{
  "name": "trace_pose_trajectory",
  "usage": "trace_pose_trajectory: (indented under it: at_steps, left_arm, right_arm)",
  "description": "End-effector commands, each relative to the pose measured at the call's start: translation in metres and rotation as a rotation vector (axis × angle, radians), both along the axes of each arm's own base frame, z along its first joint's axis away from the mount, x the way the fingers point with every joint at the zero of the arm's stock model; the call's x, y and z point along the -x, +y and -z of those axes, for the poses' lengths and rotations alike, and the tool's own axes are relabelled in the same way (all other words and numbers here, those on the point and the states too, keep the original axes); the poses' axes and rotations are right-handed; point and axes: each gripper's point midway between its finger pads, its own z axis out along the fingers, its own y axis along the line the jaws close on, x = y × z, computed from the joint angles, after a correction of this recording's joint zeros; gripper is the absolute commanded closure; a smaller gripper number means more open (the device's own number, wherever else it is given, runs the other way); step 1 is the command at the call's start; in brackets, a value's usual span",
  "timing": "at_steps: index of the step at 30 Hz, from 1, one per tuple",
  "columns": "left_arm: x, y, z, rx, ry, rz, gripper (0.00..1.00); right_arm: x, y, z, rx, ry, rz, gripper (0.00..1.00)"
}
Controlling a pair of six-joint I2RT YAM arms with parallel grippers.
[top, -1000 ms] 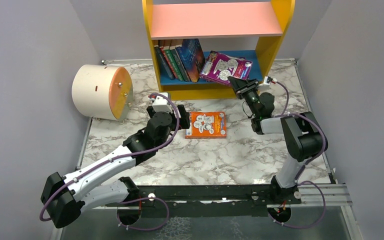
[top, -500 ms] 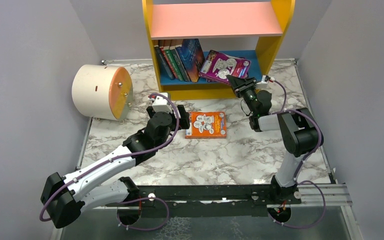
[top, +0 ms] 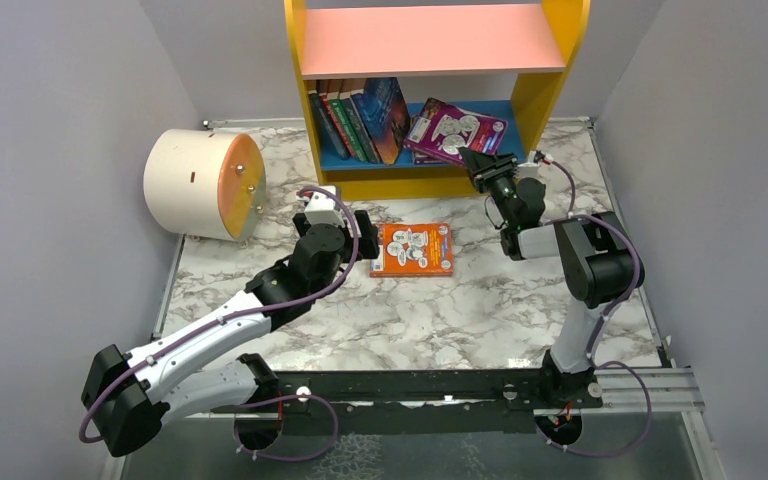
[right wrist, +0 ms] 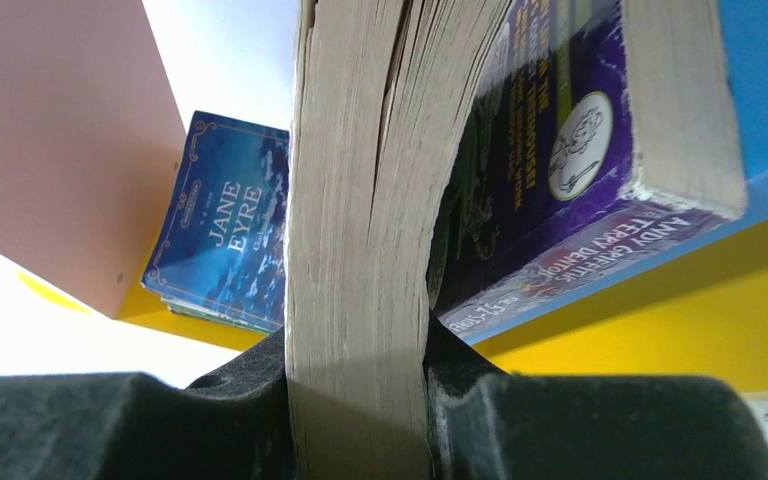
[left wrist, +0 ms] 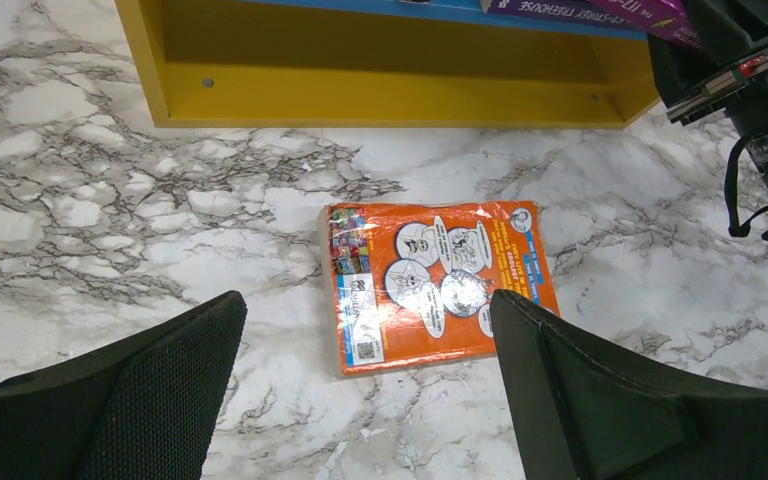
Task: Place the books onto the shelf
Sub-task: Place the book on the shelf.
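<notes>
An orange book (top: 412, 249) (left wrist: 435, 285) lies flat on the marble table. My left gripper (top: 365, 240) (left wrist: 365, 310) is open just left of it, touching nothing. My right gripper (top: 482, 160) (right wrist: 358, 340) is shut on the page edge of a purple book (top: 457, 130) (right wrist: 360, 200), holding it tilted over the right part of the shelf's blue lower board (top: 515, 112). Under it another purple book (right wrist: 580, 150) rests on that board. Several books (top: 360, 120) lean at the board's left, a blue one (right wrist: 225, 235) outermost. The shelf (top: 550, 70) has yellow sides and a pink upper board.
A cream cylinder (top: 205, 183) with an orange end lies on the table at the left, beyond my left arm. The shelf's yellow base (left wrist: 390, 70) stands just past the orange book. Grey walls close in the table on both sides.
My right gripper has carried the purple book a little farther into the shelf and slightly right. The left arm and the orange book have not moved.
</notes>
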Motion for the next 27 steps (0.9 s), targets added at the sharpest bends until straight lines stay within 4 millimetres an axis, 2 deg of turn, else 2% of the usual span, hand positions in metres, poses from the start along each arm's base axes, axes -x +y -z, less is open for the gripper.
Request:
trace_pose_trajectory:
  at_steps: [1,5,11,14,19,27]
  left_arm:
    - [-0.001,0.002,-0.004,0.01,-0.004,-0.008,0.13]
    - [0.0,0.002,-0.002,0.009,0.001,-0.01,0.13]
    - [0.0,0.002,0.0,0.011,0.007,-0.01,0.13]
    - [0.0,0.002,0.0,0.013,0.009,-0.01,0.13]
    - [0.0,0.002,0.001,0.012,0.012,-0.01,0.13]
    - [0.0,0.0,0.003,0.017,0.018,-0.008,0.13]
  right_arm:
    - [-0.006,-0.008,-0.035,-0.049,-0.109,0.023,0.99]
    - [-0.008,-0.011,-0.031,-0.048,-0.096,0.019,0.97]
    - [-0.011,-0.016,-0.023,-0.065,-0.082,0.004,0.78]
    - [-0.012,-0.018,-0.019,-0.06,-0.07,0.002,0.71]
    - [-0.012,-0.021,-0.013,-0.05,-0.052,0.01,0.47]
    - [-0.003,-0.023,-0.009,-0.031,-0.04,0.007,0.2]
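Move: The purple book already in the right hand is to go onto the lower purple book lying flat on the blue shelf board; that one's middle is about 5 cm ahead of the right hand, 4 cm to its left and 4 cm below. The upright blue book stands some 6 cm ahead and 17 cm left, the shelf's right side wall about 5 cm ahead and 12 cm right. From the left hand, the lower purple book lies roughly 26 cm ahead, 18 cm right and 5 cm lower. The held purple book, lying flat with one finger above and one below, is eased by the right hand about 2 cm to the right, a little forward and down onto the lower purple book. Then the fingers open from their pinch to about three-quarters wide, and the hand rises some 2 cm, the upper finger coming clear while the lower one stays close by the book's edge. ##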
